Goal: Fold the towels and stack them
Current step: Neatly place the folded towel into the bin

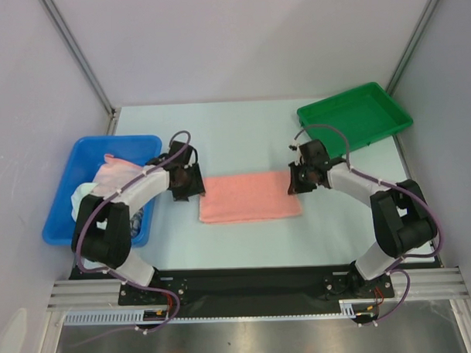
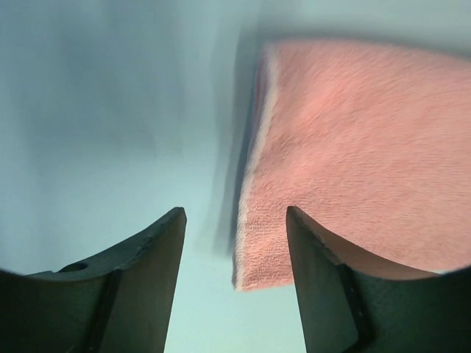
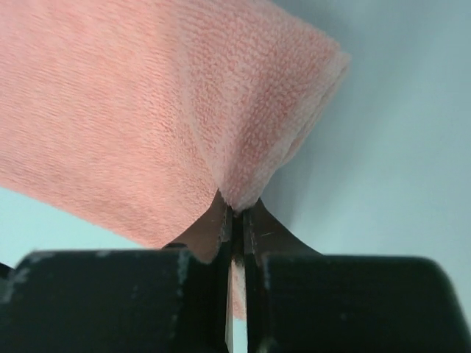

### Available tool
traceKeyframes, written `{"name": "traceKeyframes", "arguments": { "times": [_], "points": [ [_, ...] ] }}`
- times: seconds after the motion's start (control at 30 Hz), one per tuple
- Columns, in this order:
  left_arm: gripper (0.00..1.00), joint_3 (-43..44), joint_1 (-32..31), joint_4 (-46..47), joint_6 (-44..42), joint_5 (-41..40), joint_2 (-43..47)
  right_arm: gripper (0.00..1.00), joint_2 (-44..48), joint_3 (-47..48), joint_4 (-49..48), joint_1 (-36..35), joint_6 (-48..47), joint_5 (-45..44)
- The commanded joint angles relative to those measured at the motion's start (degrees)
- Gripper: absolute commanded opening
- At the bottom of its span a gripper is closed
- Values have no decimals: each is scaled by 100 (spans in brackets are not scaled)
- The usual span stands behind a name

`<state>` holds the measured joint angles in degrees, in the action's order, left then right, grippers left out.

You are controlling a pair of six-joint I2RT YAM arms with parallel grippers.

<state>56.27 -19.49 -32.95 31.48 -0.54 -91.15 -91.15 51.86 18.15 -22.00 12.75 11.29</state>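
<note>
A salmon-pink towel [image 1: 250,196] lies folded as a rectangle in the middle of the table. My right gripper [image 1: 294,182] is at its right edge, shut on a pinch of the towel's edge [image 3: 243,184]. My left gripper [image 1: 195,182] hovers at the towel's left edge with its jaws open; the towel's corner [image 2: 261,265] sits between the fingers, untouched. More towels [image 1: 111,171], pink and pale, are heaped in the blue bin [image 1: 80,162] at the left.
A green tray [image 1: 354,116] stands at the back right. The blue bin is close behind my left arm. Grey walls enclose the table on the left, back and right.
</note>
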Motion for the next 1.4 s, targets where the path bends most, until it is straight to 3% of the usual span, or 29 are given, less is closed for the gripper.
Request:
{"name": "traceKeyframes", "arguments": {
  "times": [0.0, 0.17, 0.27, 0.7, 0.9, 1.37],
  "points": [
    [63, 867, 24, -598, -229, -622, 730, 0, 230, 1105, 1075, 29, -746, -522],
    [69, 1079, 33, -722, -564, -694, 1117, 0, -253, 2318, 1945, 345, -1258, -786],
    [83, 983, 33, -660, -749, -588, 1179, 0, -736, 3092, 2253, 705, -1723, -865],
    [83, 543, 24, -177, -1144, -554, 1530, 0, -3002, 6871, 3229, 1602, -2760, -2218],
    [82, 569, 24, -45, -1276, -368, 1574, 0, -3707, 8145, 3125, 2023, -3235, -2658],
    [83, 420, -29, 227, -1329, 343, 1592, 0, -4542, 8507, 1420, 2657, -4360, -3212]
  ]
}}
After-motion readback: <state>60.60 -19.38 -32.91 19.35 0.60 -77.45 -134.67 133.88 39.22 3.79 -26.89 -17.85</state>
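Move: The right hand pinches the towel's right edge. The green bin it is going to has its middle about 24 cm ahead and 20 cm to the right, roughly level with the hand. The folded towel's middle lies some 12 cm left, 1 cm back and 2 cm below; the left gripper is about 27 cm left, straight across. From the left hand, the bin is roughly 24 cm ahead and 48 cm right. Right hand carries the pinched towel some 40 cm forward-right and up over the bin; left hand rises, opening wider. ##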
